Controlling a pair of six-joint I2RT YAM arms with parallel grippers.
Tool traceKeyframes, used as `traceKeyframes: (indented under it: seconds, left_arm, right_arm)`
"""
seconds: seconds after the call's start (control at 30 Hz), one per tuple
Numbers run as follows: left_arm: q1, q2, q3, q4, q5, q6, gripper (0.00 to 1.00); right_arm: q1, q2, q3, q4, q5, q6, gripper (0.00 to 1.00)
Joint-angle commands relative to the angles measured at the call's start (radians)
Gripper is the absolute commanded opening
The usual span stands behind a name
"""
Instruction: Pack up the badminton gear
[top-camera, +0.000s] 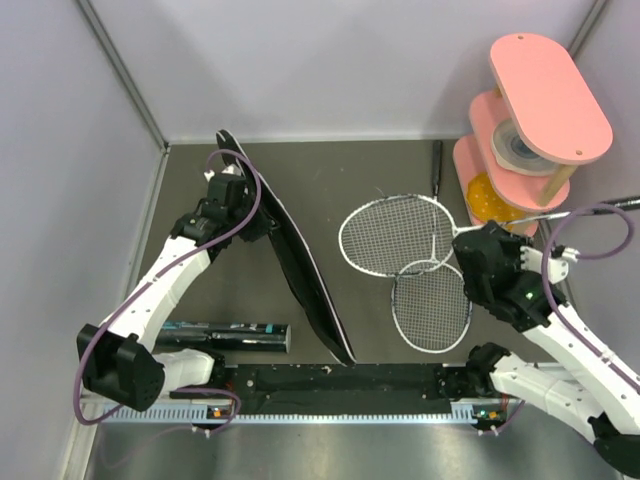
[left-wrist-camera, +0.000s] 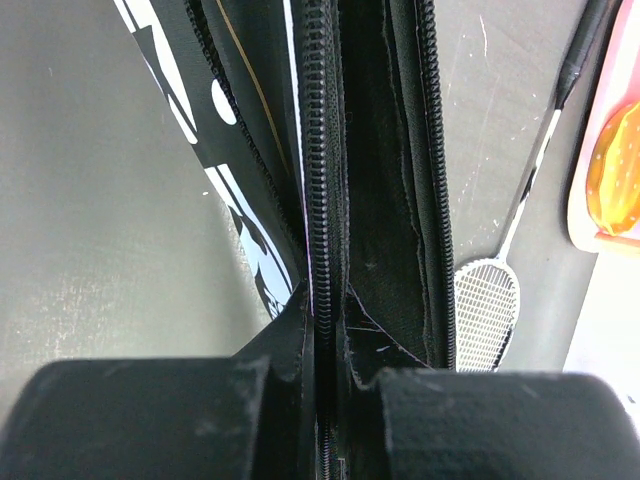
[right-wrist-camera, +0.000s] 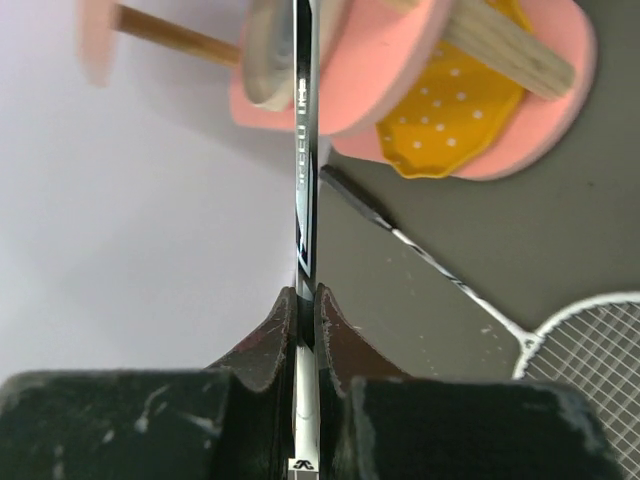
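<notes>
The black bag (top-camera: 300, 265) stands on its edge, running diagonally across the left of the table. My left gripper (top-camera: 238, 205) is shut on its zipper edge (left-wrist-camera: 322, 200) near the far end. One racket head (top-camera: 395, 235) is held above mid-table, and its shaft runs right through my right gripper (top-camera: 482, 248) to a black handle (top-camera: 625, 200). In the right wrist view the fingers (right-wrist-camera: 330, 320) are shut on that thin shaft (right-wrist-camera: 303, 150). A second racket (top-camera: 432, 305) lies below it, its handle (top-camera: 437, 160) pointing away. The black tube (top-camera: 225, 335) lies near my left base.
A pink tiered stand (top-camera: 545, 100) holding a tape roll and a yellow item stands at the back right, close behind the held racket's shaft. Grey walls enclose the table on the left, back and right. A black rail (top-camera: 340, 382) runs along the near edge.
</notes>
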Motion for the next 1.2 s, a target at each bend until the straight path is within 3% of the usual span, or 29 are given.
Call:
traceKeyframes:
  seconds: [0.0,0.13,0.27,0.5,0.73,0.93,0.97,1.03,1.13,1.17]
  left_arm:
    - [0.002,-0.042,0.007,0.083,0.009,-0.005,0.0]
    - [-0.001,-0.04,0.007,0.083,-0.002,-0.002,0.0]
    - [-0.001,-0.04,0.004,0.083,-0.011,0.0,0.0]
    - [-0.001,-0.025,0.005,0.083,-0.01,0.004,0.0]
    - [0.0,-0.016,0.028,0.049,-0.053,0.017,0.0]
    - [0.005,-0.014,0.04,0.039,-0.116,0.032,0.0]
    - [0.006,-0.012,0.045,0.032,-0.122,0.037,0.0]
    - [0.006,-0.012,0.059,0.022,-0.142,0.04,0.0]
    - [0.008,-0.009,0.065,0.014,-0.159,0.046,0.0]
    - [0.008,-0.008,0.07,0.011,-0.171,0.049,0.0]
  right_arm:
    - [-0.067,0.014,-0.111,-0.153,-0.106,0.401,0.0]
    - [-0.088,0.144,-0.182,-0.155,-0.3,0.619,0.0]
    - [-0.088,0.25,-0.205,-0.105,-0.371,0.765,0.0]
    - [-0.116,0.449,-0.234,0.197,-0.534,0.799,0.0]
    - [-0.149,0.551,-0.25,0.308,-0.6,0.779,0.04]
    - [-0.157,0.58,-0.296,0.388,-0.654,0.658,0.34]
    - [-0.159,0.579,-0.297,0.409,-0.663,0.574,0.43]
    - [-0.157,0.563,-0.291,0.426,-0.675,0.452,0.5]
    - [-0.157,0.508,-0.271,0.452,-0.703,0.133,0.56]
    - [-0.157,0.453,-0.27,0.458,-0.704,-0.075,0.59]
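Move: The right hand holds one racket by its shaft, high up, head pointing left. The spot where that shaft will come down lies about 8 cm left of the hand, 2 cm ahead and 28 cm below. The other racket's head is roughly 10 cm left, 13 cm back; the yellow dish on the shelf is about 19 cm ahead, 8 cm right. From the left hand, pinching the bag, the laying spot is some 50 cm right, 5 cm back. Still pinching the racket by its shaft, the right hand lowers it across the other racket, dropping quickly some 25 cm, at first almost straight down, then drifting 9 cm left and a little forward as the wrist tips down about 30 degrees. Near the table the fingers open around the shaft and let go. The left hand keeps its pinch on the open bag, easing about 2 cm left at the end. ##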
